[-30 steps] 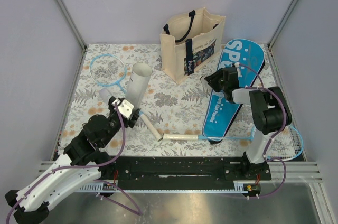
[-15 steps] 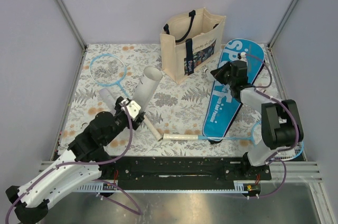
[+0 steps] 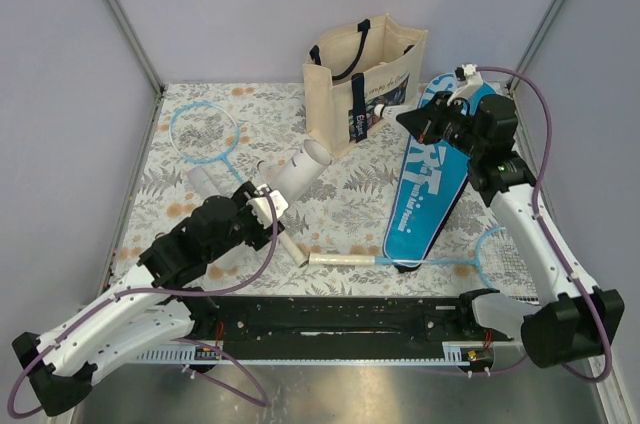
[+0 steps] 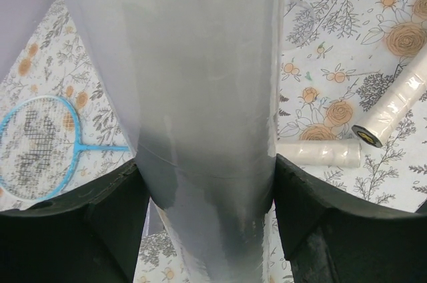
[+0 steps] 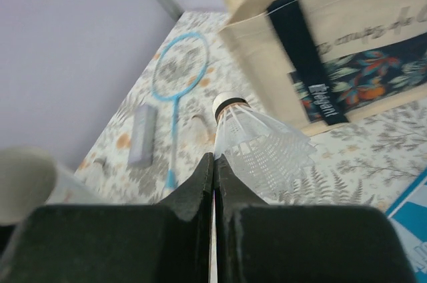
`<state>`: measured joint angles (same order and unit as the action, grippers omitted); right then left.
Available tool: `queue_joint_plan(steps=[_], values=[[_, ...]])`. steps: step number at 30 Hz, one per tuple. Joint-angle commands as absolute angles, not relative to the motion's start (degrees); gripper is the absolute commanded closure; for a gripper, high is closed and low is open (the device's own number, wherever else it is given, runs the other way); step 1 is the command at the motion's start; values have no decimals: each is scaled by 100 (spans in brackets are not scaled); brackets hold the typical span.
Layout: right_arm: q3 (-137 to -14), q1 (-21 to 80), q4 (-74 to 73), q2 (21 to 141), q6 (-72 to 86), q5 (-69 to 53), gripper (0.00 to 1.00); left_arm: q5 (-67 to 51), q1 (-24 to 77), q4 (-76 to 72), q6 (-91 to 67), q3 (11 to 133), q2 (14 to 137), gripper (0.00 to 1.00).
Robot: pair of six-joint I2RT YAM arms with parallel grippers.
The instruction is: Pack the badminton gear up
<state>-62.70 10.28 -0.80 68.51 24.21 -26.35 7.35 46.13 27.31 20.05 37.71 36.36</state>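
Note:
My left gripper (image 3: 272, 199) is shut on the long white tube (image 3: 303, 164), which lies tilted with its open mouth pointing up-right; in the left wrist view the tube (image 4: 200, 96) fills the gap between both black fingers (image 4: 80, 229). Over the top of the blue "SPORT" case (image 3: 440, 179), my right gripper (image 3: 410, 122) is shut on the skirt edge of a white shuttlecock (image 5: 257, 143), cork end pointing away. One light-blue racket (image 3: 205, 129) lies at the back left. A second racket (image 3: 500, 259) lies at the front right, its white handle (image 3: 340, 259) pointing left.
The cream tote bag (image 3: 360, 79) with navy straps stands at the back centre, just left of my right gripper. A small grey cap (image 3: 200, 182) lies left of the tube. The first racket's white handle (image 3: 290, 244) lies under my left wrist. Frame posts rise at both back corners.
My right gripper closed on the shuttlecock and rose toward the back, beside the tote bag. My left arm swung the tube lower, its mouth turning toward the right.

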Motion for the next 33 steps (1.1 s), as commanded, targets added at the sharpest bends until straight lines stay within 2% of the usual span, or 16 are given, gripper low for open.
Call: queue_joint_plan(steps=[1,8,14,22,28,33], values=[[-6530,1467,-1080,6347,1382,-3603,100,791,4632,2926,2460,4385,3796,56],[-6758,2091,-1581,5731,976,-4534,100,870,4641,3375,2987,4675,4069,56],[-6741,2329,-2012,5493,739,-4860,100,686,4702,3612,3366,4878,4157,56],[-6952,2680,-2013,5800,598,-5247,100,150,4711,3568,3515,4869,3894,54],[-7013,3119,-1293,6230,791,-5493,100,44,4729,3524,3577,4825,3850,54],[-7312,3480,-1433,6661,607,-5239,100,-149,4737,3516,3577,4895,3858,54]])
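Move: The tube's open mouth, where the shuttlecock held in the right fingers is bound, lies about 13 cm back and 19 cm left of the right hand, roughly at its height. From that hand the tote bag is some 22 cm ahead, 5 cm left and 14 cm down. The left hand holds the tube lower down; from it the shuttlecock is about 20 cm ahead, 27 cm right, 13 cm up, and the nearer racket grip 7 cm ahead, 4 cm right, 14 cm below. The shuttlecock, still pinched by its skirt, is swung cork-first to the tube's mouth: the right hand sweeps about 18 cm back and 12 cm left, away from the tote bag, turning some 50 degrees counter-clockwise until its fingers point left. The left hand keeps its hold almost in place, tipping the mouth right towards the shuttlecock and turning slightly clockwise. ##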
